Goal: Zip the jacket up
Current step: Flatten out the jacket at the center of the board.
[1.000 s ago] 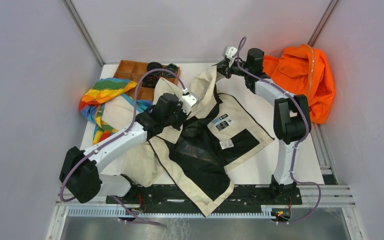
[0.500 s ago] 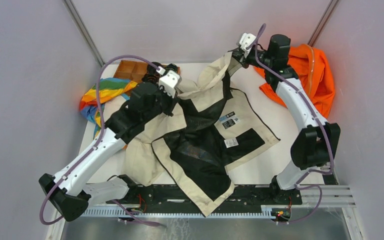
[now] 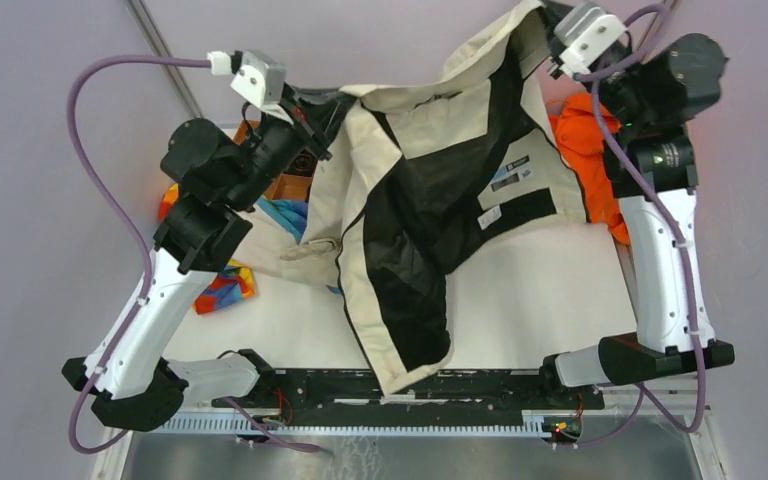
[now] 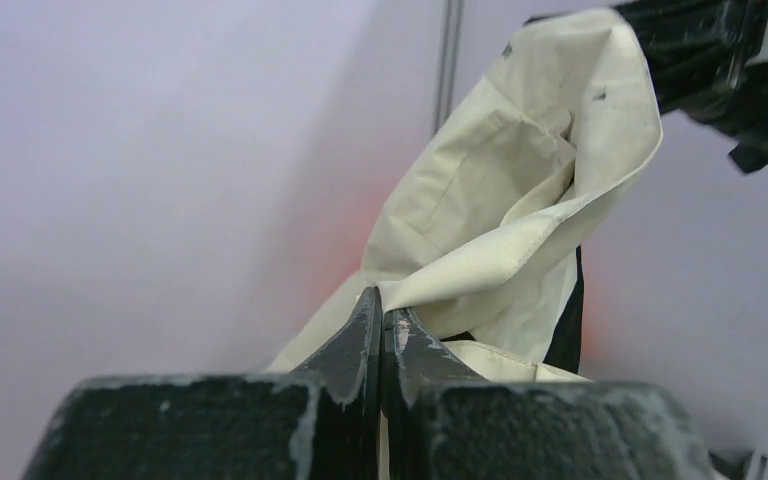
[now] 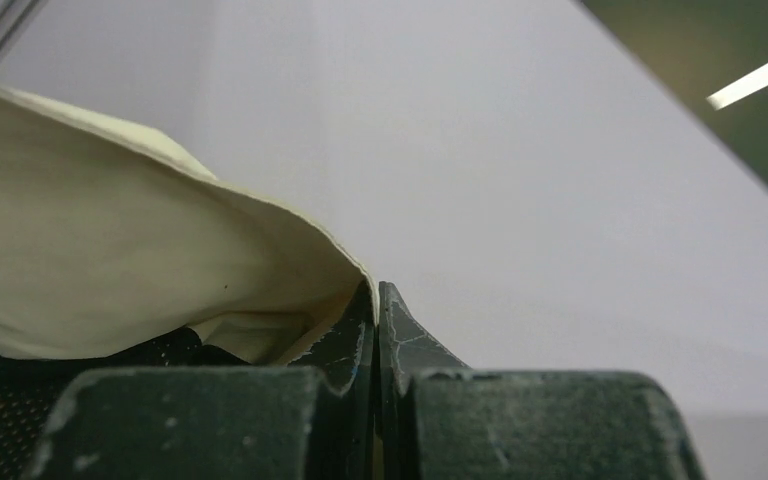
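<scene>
The cream jacket (image 3: 430, 180) hangs open between my two grippers, black lining facing the camera and its lower hem resting near the table's front edge. My left gripper (image 3: 327, 106) is shut on the jacket's upper left edge; in the left wrist view cream fabric (image 4: 500, 200) runs pinched between the closed gripper tips (image 4: 381, 302). High at the back right, my right gripper (image 3: 552, 38) is shut on the upper right edge, with the cream hem (image 5: 110, 270) caught between its closed tips (image 5: 376, 292). The zipper's slider is not visible.
A rainbow-striped cloth (image 3: 222, 285) lies on the left of the white table (image 3: 540, 300). A brown wooden tray (image 3: 285, 182) sits behind the left arm. An orange garment (image 3: 575, 140) is bunched at the back right, partly behind the jacket. Grey walls enclose three sides.
Both arms have risen and spread apart, lifting the jacket's upper part off the table so it hangs stretched between them. The left jaws have stayed shut on the fabric.
</scene>
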`<state>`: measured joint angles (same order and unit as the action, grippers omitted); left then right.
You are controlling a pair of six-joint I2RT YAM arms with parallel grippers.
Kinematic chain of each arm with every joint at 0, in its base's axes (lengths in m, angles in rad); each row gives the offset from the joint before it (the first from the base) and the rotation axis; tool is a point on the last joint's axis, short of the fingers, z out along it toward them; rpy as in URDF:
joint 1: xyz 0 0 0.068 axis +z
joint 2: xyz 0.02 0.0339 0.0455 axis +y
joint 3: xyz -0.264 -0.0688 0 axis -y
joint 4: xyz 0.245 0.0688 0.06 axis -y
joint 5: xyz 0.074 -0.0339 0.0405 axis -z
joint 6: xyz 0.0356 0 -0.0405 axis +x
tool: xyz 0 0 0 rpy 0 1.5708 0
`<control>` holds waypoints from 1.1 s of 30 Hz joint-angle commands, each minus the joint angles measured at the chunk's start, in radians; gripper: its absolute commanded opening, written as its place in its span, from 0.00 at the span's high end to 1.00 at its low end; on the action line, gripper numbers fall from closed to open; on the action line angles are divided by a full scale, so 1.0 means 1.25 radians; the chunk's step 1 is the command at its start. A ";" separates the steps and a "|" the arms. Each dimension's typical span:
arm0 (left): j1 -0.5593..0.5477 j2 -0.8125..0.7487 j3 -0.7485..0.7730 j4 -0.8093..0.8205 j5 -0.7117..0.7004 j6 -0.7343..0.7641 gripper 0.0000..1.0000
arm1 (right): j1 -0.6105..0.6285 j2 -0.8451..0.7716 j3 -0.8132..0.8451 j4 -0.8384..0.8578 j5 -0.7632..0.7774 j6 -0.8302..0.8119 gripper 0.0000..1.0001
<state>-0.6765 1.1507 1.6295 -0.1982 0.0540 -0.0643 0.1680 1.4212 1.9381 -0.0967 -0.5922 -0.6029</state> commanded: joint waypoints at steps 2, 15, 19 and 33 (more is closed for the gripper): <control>-0.002 0.065 0.176 0.243 0.116 -0.086 0.98 | 0.000 -0.037 0.141 0.071 0.075 0.010 1.00; -0.003 0.108 0.353 0.378 0.125 -0.155 0.98 | -0.001 -0.121 0.237 0.079 0.131 -0.071 1.00; -0.003 0.109 0.358 0.393 0.124 -0.171 0.98 | 0.000 -0.139 0.245 0.079 0.138 -0.082 1.00; -0.002 0.056 0.270 0.416 0.092 -0.193 0.98 | 0.000 -0.232 0.062 0.071 0.127 0.003 1.00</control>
<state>-0.6872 1.2873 2.0174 0.1890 0.2733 -0.2813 0.1749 1.1809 2.1284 -0.0818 -0.5190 -0.6559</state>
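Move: Both hands already hold the jacket's upper edge high over the board, whose centre lies 55 cm below the left hand and 7 cm to its right, neither ahead nor back. From the right hand, the board's centre is some 9 cm back, 16 cm left and 60 cm down. The rainbow cloth is about 27 cm left and 5 cm ahead of the left hand, 53 cm down; the orange jacket is roughly 21 cm right and 11 cm ahead of the right hand, 59 cm down. Both hands, still pinching the jacket, swing it up and back, left rising some 19 cm, right backing 19. ##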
